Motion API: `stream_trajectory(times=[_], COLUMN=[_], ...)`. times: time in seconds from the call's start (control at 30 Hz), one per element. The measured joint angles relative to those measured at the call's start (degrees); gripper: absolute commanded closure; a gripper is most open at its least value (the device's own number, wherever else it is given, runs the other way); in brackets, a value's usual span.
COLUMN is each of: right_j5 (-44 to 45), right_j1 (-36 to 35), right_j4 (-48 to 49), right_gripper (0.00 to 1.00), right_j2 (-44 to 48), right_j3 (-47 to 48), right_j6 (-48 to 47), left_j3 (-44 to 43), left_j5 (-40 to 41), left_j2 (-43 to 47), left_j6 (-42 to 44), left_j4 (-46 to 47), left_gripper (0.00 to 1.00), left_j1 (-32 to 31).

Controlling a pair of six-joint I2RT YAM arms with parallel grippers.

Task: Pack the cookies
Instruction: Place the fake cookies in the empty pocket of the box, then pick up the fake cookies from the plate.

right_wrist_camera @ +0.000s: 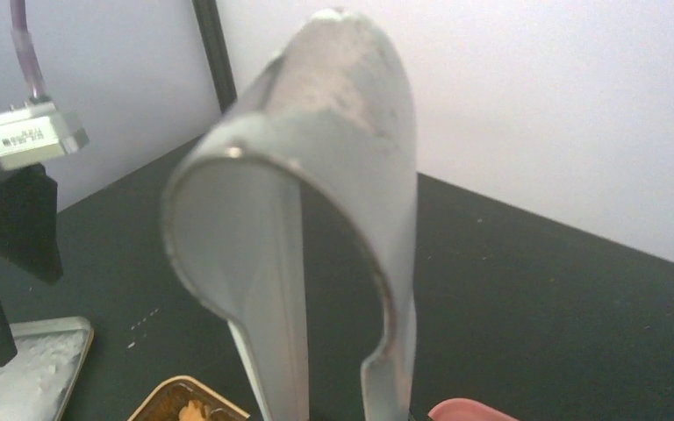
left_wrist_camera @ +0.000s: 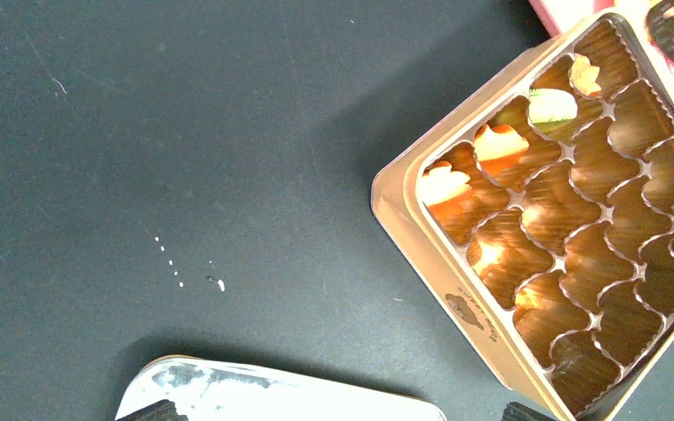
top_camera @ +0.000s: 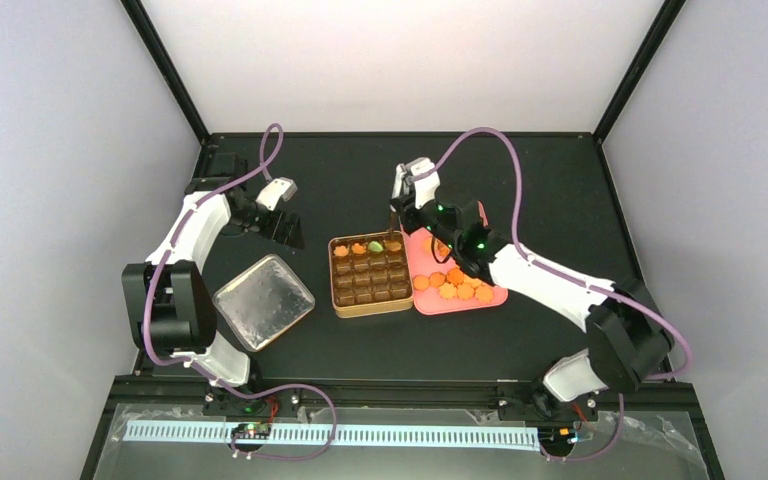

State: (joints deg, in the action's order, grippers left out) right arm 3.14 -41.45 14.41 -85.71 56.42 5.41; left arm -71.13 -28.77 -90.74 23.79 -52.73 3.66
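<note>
The brown compartmented tin sits mid-table with three orange cookies and a green cookie in its far row. More orange cookies lie on the pink tray to its right. My right gripper is shut on the metal tongs, whose looped end rises in front of the wrist camera; their tips hang over the tin's far right corner. My left gripper stands open and empty to the left of the tin, above bare table. In the left wrist view the filled cells are at upper right.
The silver tin lid lies flat on the black table left of the tin, under my left arm. It also shows at the bottom of the left wrist view as the lid. Black frame posts and white walls enclose the table.
</note>
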Motion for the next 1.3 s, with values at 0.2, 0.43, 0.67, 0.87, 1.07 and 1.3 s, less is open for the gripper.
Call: stream_trajectory(times=[0.2,0.43,0.67,0.87,1.07,1.3], right_j5=[2.89,7.23,10.6,12.46,12.44,10.95], right_j1=[1.97,4.7,4.85,4.85,5.57,6.25], right_j4=[-0.13,-2.91,-7.17,-8.44,-8.07,-5.53], right_gripper=[0.66,0.66,0.65,0.65,0.66,0.67], right_j2=[7.98,16.98,24.04,25.73,24.46,21.81], right_j3=[-4.26,-14.05,-22.97,-24.41,-24.41,-24.24], right_j6=[-0.31,-0.17,1.55,3.17,4.0,4.17], left_j3=[0.0,0.0,0.0,0.0,0.0,0.0], left_j5=[-0.02,-0.02,-0.07,-0.28,-0.48,-0.55], left_j2=[0.0,0.0,0.0,0.0,0.0,0.0], left_j6=[0.02,0.04,0.04,0.04,0.04,0.07], left_j4=[0.0,-0.02,-0.24,-0.39,-0.39,-0.46], left_gripper=[0.03,0.03,0.03,0.03,0.03,0.03], left_j1=[0.0,0.02,0.02,0.02,0.02,0.02])
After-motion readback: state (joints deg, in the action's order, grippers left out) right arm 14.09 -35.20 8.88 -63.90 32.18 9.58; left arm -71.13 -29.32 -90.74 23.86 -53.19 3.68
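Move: Under the right hand and its tongs lies the box's far right corner, its newly filled pocket some 3 cm back and 21 cm below. The orange cookies on the pink tray lie about 13 cm to this hand's right and 8 cm back, 22 cm down; the green cookie in the box sits 5 cm left and 3 cm back. From the idle left hand, those orange cookies are roughly 39 cm right, 6 cm back and 12 cm below. Swinging clear of the box with the tongs still gripped, the right hand rises 2 to 3 cm, then arcs about 14 cm to the right and some 5 cm back, sinking to roughly 7 cm below its starting height over the orange cookies on the pink tray. The wrist turns nearly 20 degrees clockwise; the fingers keep their opening on the tongs. ##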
